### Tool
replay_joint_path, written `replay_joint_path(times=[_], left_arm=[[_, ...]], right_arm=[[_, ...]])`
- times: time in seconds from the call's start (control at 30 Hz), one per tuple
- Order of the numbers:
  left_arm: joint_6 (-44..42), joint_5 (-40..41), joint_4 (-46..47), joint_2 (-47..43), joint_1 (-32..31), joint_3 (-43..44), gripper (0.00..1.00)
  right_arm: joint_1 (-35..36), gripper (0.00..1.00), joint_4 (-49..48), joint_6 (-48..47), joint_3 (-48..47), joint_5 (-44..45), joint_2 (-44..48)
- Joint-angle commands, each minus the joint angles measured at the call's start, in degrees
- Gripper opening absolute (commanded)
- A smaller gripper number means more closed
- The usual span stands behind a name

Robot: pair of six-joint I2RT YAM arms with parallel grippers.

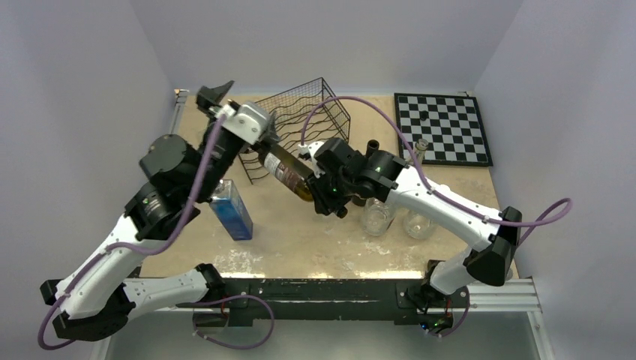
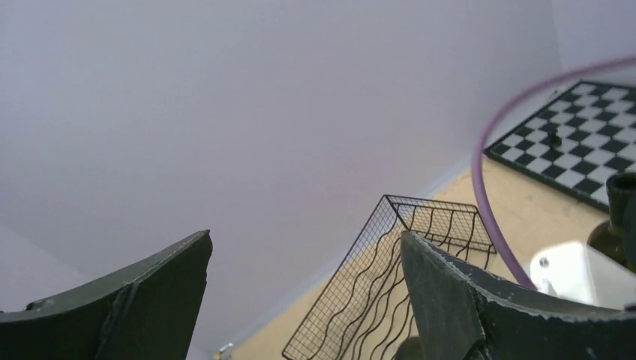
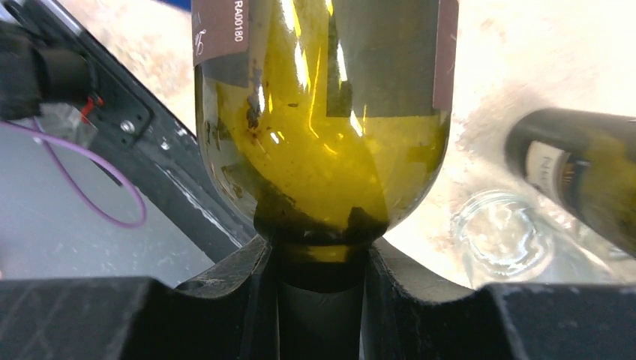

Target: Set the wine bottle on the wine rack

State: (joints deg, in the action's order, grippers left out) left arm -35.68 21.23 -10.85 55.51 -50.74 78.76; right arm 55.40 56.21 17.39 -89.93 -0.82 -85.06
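The wine bottle (image 1: pixel 289 171) is olive-green glass with a label. It hangs tilted above the table, its base toward the wine rack (image 1: pixel 304 120), a black wire-mesh frame with wavy tiers at the back. My right gripper (image 1: pixel 319 189) is shut on the bottle's neck; in the right wrist view the wine bottle (image 3: pixel 322 135) fills the frame and the right gripper (image 3: pixel 322 262) clamps its neck from both sides. My left gripper (image 1: pixel 217 94) stands open above the rack's left end, holding nothing. From the left wrist, the left gripper (image 2: pixel 304 240) points up past the wine rack (image 2: pixel 405 277).
A blue carton (image 1: pixel 232 211) stands at front left. Two clear glass jars (image 1: pixel 377 217) sit right of the right gripper. A second dark bottle (image 1: pixel 373 150) stands behind the right wrist. A chessboard (image 1: pixel 442 127) with a single dark piece lies at back right.
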Motion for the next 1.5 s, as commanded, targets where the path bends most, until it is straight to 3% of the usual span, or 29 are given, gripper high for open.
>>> replay_joint_path(times=[0.0, 0.3, 0.47, 0.97, 1.47], left_arm=[[15.2, 10.9, -10.7, -2.0, 0.1, 6.9, 0.99], [19.4, 10.7, -11.9, -10.6, 0.2, 3.6, 0.99], [23.7, 10.5, -19.2, -10.4, 0.2, 6.7, 1.00], [32.5, 9.0, -29.7, -9.4, 0.2, 12.1, 0.99], [40.0, 4.6, -34.0, -9.4, 0.2, 14.3, 0.99]], right_arm=[[1.5, 0.00, -14.0, 0.4, 2.9, 1.9, 1.4], [3.7, 0.00, -14.7, 0.0, 6.9, 1.0, -3.3], [3.8, 0.00, -16.7, 3.7, 7.0, 3.0, -7.4], [3.8, 0.00, -29.1, 7.2, 9.8, 8.3, -14.6], [3.8, 0.00, -41.1, 8.1, 6.7, 13.5, -22.1]])
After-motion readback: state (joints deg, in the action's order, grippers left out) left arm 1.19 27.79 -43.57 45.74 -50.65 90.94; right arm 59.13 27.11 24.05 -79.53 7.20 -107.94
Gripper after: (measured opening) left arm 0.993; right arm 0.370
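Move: The right hand holds the wine bottle by its neck, base end pointing out and left. The middle of the wine rack lies about 26 cm ahead, 10 cm to the left and 19 cm below; its near corner is roughly 16 cm ahead and 21 cm left. The blue bottle stands level with this hand, some 25 cm left; the other wine bottle about 12 cm ahead and 11 cm right. From the empty left hand, the rack's middle is roughly 20 cm ahead, 5 cm right and 45 cm below. Down and to the left, the right arm lowers the bottle about 16 cm towards the near-left end of the rack, easing back slightly at first and then reaching forward, its grip on the neck kept and the wrist nearly unchanged. The left hand, still wide open, clears off some 9 cm left and 7 cm back, tilting fingers-down about 20 degrees. ##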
